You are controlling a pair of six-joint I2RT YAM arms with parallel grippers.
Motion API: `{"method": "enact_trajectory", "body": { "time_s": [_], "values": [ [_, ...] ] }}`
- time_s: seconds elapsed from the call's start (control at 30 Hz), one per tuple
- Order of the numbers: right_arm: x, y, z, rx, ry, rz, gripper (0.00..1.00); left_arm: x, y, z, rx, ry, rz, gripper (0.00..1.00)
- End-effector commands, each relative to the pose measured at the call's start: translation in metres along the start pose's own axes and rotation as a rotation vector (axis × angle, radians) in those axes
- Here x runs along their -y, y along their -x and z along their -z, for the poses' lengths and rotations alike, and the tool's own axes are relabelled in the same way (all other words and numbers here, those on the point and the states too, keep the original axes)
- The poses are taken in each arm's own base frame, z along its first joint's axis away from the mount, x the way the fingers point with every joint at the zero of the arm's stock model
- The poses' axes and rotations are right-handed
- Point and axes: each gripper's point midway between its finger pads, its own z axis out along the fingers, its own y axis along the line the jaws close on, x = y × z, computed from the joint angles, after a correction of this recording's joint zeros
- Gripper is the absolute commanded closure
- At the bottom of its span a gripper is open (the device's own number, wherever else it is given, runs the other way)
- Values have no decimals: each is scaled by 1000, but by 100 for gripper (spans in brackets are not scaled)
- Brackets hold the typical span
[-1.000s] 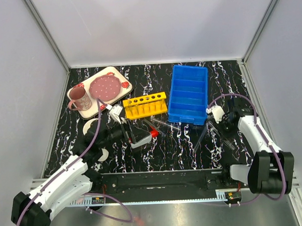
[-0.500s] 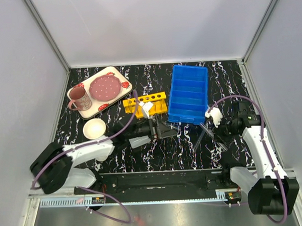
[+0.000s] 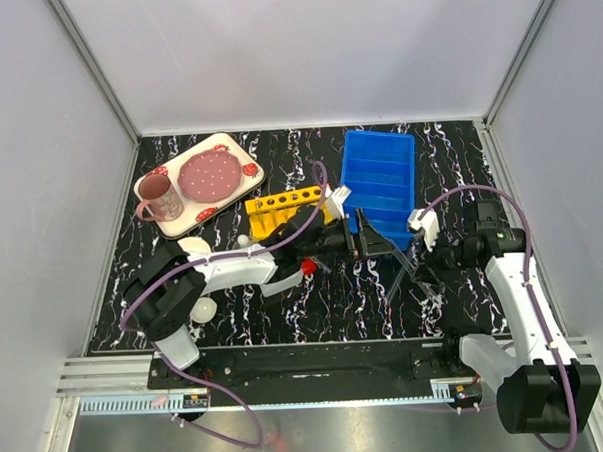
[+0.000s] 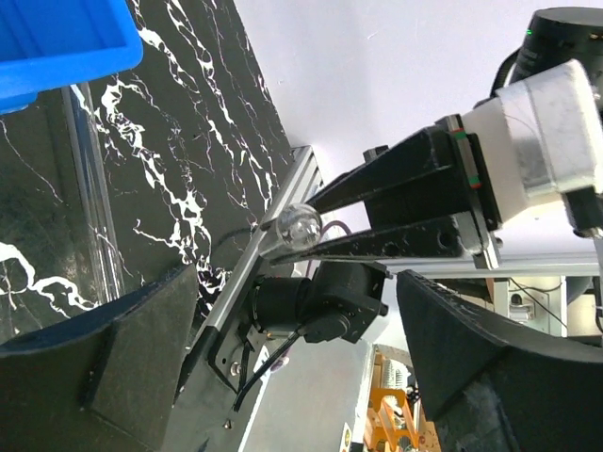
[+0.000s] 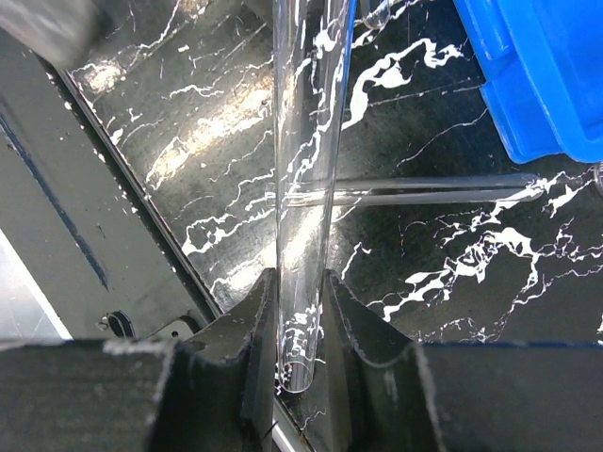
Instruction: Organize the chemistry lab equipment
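My right gripper (image 5: 303,311) is shut on a thin clear test tube (image 5: 306,188), held well above the table in front of the blue bin; in the top view this gripper (image 3: 430,263) is at the right. Another test tube (image 5: 433,188) lies flat on the table beyond it. My left gripper (image 3: 372,241) reaches across to the bin's near-left corner, open, with nothing between its fingers (image 4: 141,348). It faces the held tube's round end (image 4: 300,224). The yellow rack (image 3: 286,209) stands mid-table. The red-capped squeeze bottle (image 3: 287,281) lies under the left arm. A small white dish (image 3: 202,310) sits front left.
A blue divided bin (image 3: 378,188) stands at the back right. A strawberry tray (image 3: 240,149) with a pink mug (image 3: 160,197) and a plate is at the back left. A white bowl (image 3: 189,247) is partly covered by the left arm. Grey walls enclose the table.
My left arm has swung from beside the squeeze bottle rightward across the table to the blue bin's corner. My right gripper, still holding the tube, has risen, moved across and turned.
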Motion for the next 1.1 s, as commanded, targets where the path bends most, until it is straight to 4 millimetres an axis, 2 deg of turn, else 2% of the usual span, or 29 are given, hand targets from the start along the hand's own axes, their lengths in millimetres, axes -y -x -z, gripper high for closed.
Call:
{"method": "enact_trajectory", "body": {
  "time_s": [0.0, 0.37, 0.77, 1.07],
  "values": [
    [-9, 30, 9, 105, 24, 29, 81, 14, 13, -15, 45, 23, -67, 15],
    [-16, 31, 8, 132, 45, 41, 81, 10, 17, -27, 49, 63, -84, 35],
    [-18, 31, 4, 134, 60, 48, 80, 17, 15, -33, 40, 49, -87, 46],
    [-14, 30, 1, 135, 55, 38, 81, 26, 9, -27, 28, 20, -85, 72]
  ]
}}
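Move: The test tube held slanting up in the right hand has its middle about 6 cm to the right of the left hand, 3 cm back and 4 cm lower; from the right hand it is roughly 4 cm left, 3 cm ahead and 3 cm up. From the left hand, the blue bin's middle is some 10 cm ahead, 4 cm right and 14 cm below, while a loose tube on the table lies around 9 cm back, 7 cm right and 16 cm below. The test tube's free end is brought between the left fingers: the left hand eases about 2.5 cm right onto it while its fingers go from wide open to roughly a third open around that end. The right hand, still pinching the tube near its other end, lifts it about 1.5 cm and carries it as far left, then holds still. ##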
